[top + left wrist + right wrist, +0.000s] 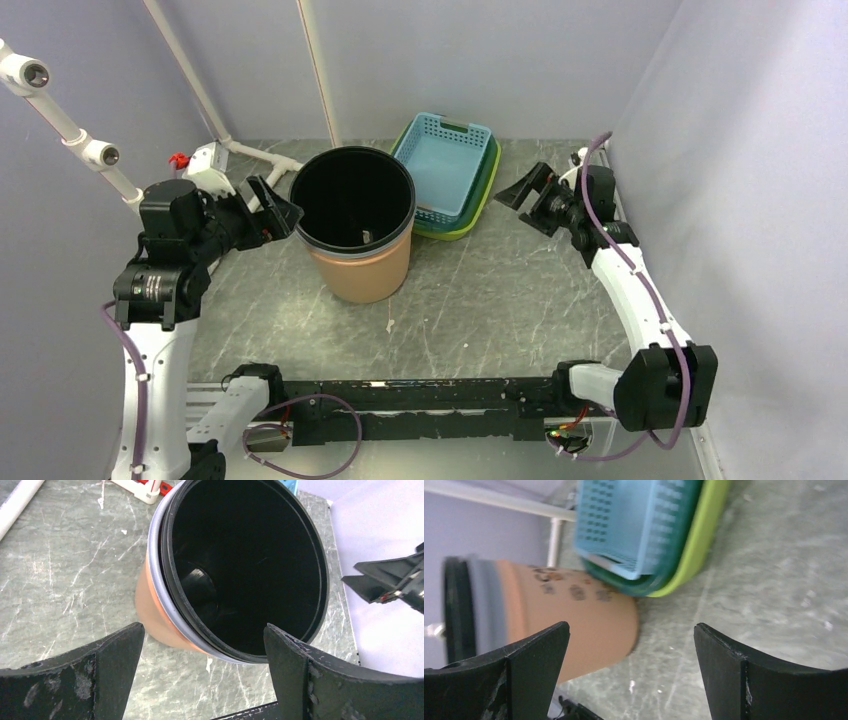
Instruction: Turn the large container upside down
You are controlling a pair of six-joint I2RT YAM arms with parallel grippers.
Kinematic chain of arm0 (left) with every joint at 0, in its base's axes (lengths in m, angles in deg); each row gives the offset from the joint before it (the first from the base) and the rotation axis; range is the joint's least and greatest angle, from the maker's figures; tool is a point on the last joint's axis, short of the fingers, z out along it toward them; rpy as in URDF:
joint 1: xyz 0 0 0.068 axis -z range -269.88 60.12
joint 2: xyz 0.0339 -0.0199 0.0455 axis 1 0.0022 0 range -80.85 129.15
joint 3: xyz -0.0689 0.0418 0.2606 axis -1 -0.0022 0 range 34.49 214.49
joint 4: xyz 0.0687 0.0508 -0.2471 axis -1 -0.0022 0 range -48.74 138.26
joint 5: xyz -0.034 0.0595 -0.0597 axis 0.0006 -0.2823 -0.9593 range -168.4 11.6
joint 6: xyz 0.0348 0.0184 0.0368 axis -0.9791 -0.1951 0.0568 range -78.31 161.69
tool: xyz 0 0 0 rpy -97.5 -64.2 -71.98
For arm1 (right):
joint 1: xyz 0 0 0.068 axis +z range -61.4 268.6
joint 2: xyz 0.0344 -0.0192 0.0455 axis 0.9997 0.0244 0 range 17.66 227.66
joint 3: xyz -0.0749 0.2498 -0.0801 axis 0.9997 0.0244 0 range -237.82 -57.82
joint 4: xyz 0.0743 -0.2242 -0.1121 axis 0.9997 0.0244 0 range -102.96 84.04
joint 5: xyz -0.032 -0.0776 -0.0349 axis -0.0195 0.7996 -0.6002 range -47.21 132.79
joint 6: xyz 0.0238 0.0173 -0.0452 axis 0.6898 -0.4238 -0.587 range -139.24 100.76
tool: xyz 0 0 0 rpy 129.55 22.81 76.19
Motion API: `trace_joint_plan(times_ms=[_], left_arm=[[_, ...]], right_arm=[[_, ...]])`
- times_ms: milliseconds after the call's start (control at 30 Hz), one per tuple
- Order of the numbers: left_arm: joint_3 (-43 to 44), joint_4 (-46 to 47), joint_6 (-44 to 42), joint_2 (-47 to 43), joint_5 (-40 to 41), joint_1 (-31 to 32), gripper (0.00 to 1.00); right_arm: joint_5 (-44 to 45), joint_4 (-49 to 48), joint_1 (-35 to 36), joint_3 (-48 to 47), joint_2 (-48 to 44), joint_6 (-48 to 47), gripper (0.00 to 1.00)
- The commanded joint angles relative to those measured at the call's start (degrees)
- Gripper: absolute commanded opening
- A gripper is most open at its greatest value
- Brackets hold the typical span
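Note:
The large container (357,265) is an orange-brown bin with a black liner and a grey band under its rim, standing upright and mouth-up in the middle of the table. My left gripper (282,212) is open just to the left of its rim, not touching it. In the left wrist view the container (155,615) shows its dark inside between and beyond my left gripper (204,675). My right gripper (522,188) is open, apart from the bin on its right side. The right wrist view shows the container (589,630) beyond my right gripper (631,672).
Nested baskets, blue (442,158) inside green, lie behind and to the right of the bin, touching or almost touching it. White pipes (250,150) run along the back left. Walls close in on both sides. A black rail (420,400) crosses the near edge.

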Motion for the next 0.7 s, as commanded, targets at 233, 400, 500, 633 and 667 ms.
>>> trace_joint_plan(times_ms=[233,400,500,633,667], left_arm=[[0.53,-0.84,-0.96,0.71,0.31,0.0,0.95],[0.61,-2.09,-0.69,0.81,0.68,0.0,0.95],[-0.24,-1.44,-0.13,0.1,1.02,0.01,0.95],[-0.85,-1.44,0.45,0.02,1.51,-0.01,0.95],[-0.85,-1.67,0.64,0.03,1.76,-0.05,0.95]], right_arm=[[4.82,13.64,20.55,-27.95,5.2,-9.92,0.85],[17.1,24.43,30.67,-38.32,11.07,-15.24,0.76],[23.66,30.76,35.56,-44.84,15.67,-16.5,0.7],[29.35,35.46,39.65,-51.22,20.42,-17.15,0.61],[30.2,36.73,40.65,-52.61,21.68,-17.32,0.58]])
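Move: From the right hand, the large container's middle lies about 31 cm left, 6 cm back and 8 cm below; its near rim is some 19 cm away. The blue basket, nested in green tubs, stands about 11 cm left and 15 cm ahead of this hand, 17 cm below. From the left hand, the container's middle is roughly 14 cm right, 5 cm ahead and 21 cm below. No clear touch yet: the right hand sweeps some 18 cm left to the right side of the container's rim, rising about 14 cm, then sinking about 3, and easing back 4 cm. It swings roughly 27 degrees counter-clockwise with a roll, its fingers closing from wide open to a bit over half. The left hand stays by the opposite rim, wide open, settling just over a centimetre. ##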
